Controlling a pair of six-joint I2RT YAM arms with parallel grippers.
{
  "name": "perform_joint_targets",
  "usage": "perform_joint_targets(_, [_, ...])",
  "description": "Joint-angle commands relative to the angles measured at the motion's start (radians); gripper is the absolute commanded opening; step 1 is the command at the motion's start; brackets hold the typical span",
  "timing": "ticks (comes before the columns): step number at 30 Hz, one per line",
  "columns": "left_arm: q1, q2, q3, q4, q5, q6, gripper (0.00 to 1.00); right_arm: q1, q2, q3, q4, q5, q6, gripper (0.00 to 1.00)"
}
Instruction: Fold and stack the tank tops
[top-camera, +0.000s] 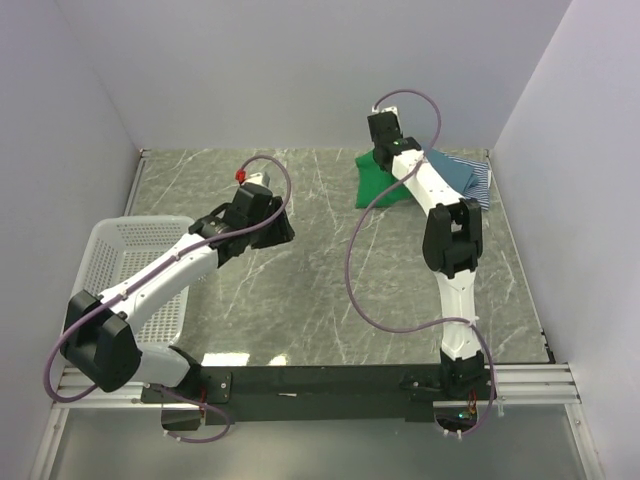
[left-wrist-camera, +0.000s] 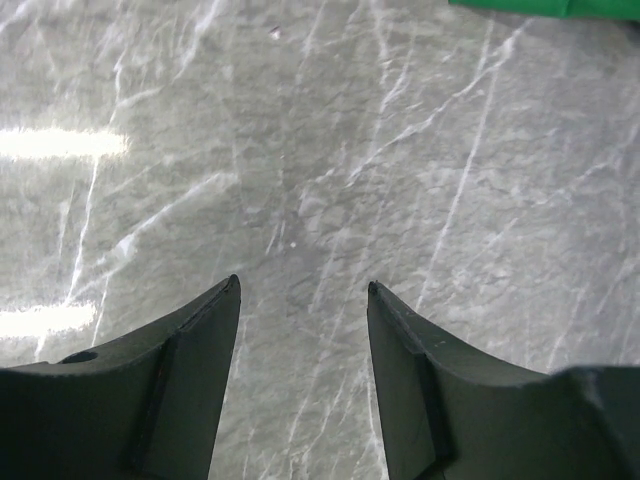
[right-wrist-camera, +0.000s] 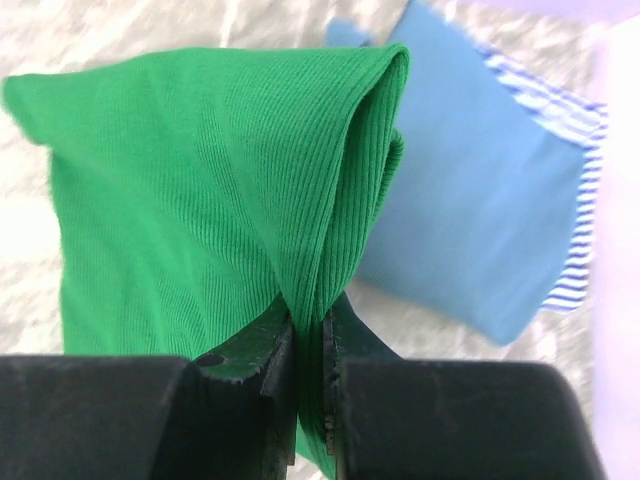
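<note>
The bright green tank top (top-camera: 373, 186) lies bunched at the far side of the table. My right gripper (top-camera: 386, 152) is shut on a fold of it; in the right wrist view the jaws (right-wrist-camera: 308, 322) pinch the ribbed green fabric (right-wrist-camera: 200, 180), which rises in a lifted ridge. Just right of it, the teal-blue tank top (right-wrist-camera: 470, 200) lies folded on the navy-and-white striped one (right-wrist-camera: 578, 190), seen from above as teal-blue (top-camera: 455, 168) over striped (top-camera: 484, 186). My left gripper (top-camera: 258, 186) hovers open over bare marble left of centre, nothing between its fingers (left-wrist-camera: 303, 287). An edge of the green top (left-wrist-camera: 540, 6) shows at that view's top.
A white mesh basket (top-camera: 130, 240) stands at the table's left edge, under my left arm. White walls close in the table on the left, back and right. A purple cable loops from my right arm over the middle of the marble top (top-camera: 330, 290).
</note>
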Motion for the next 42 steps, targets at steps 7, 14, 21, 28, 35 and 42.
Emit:
perform_joint_targets(7, [0.053,0.058,0.096,-0.016,0.082,0.089,0.58,-0.049,0.051,0.209,-0.023,0.072,-0.147,0.00])
perform_joint_targets(14, [0.074,0.129,0.147,-0.015,0.125,0.098,0.57,-0.064,0.048,0.275,0.002,0.082,-0.204,0.00])
perform_joint_targets(21, [0.079,0.178,0.164,-0.012,0.160,0.104,0.57,-0.135,0.026,0.209,0.009,0.026,-0.162,0.00])
perform_joint_targets(28, [0.078,0.196,0.136,0.019,0.200,0.095,0.57,-0.262,0.069,0.154,-0.021,-0.048,0.017,0.49])
perform_joint_targets(35, [0.078,0.166,0.124,0.031,0.202,0.084,0.57,-0.293,-0.091,0.042,-0.014,-0.082,0.224,0.86])
perform_joint_targets(42, [0.078,0.104,0.086,0.057,0.175,0.066,0.58,-0.245,-0.340,-0.162,0.038,-0.252,0.358,0.87])
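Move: Some 10 cm to the right and 4 cm farther out, roughly 12 cm below the right hand, lies the folded blue tank top. The striped tank top peeks out from under it, its middle about 15 cm right and 3 cm ahead of the hand, at much the same depth. The green tank top still hangs pinched in the right fingers. From the left hand, the blue tank top is around 37 cm right, 30 cm ahead and 16 cm below. Carrying the pinched green tank top up about 6 cm and a little forward and right, the right hand then sweeps right and down over the blue tank top, some 17 cm right in all, turning about 20 degrees clockwise. The fingers open wide there and let go, then it backs off left, up and slightly back, empty. The left hand, open and empty, eases forward and sinks a little. ##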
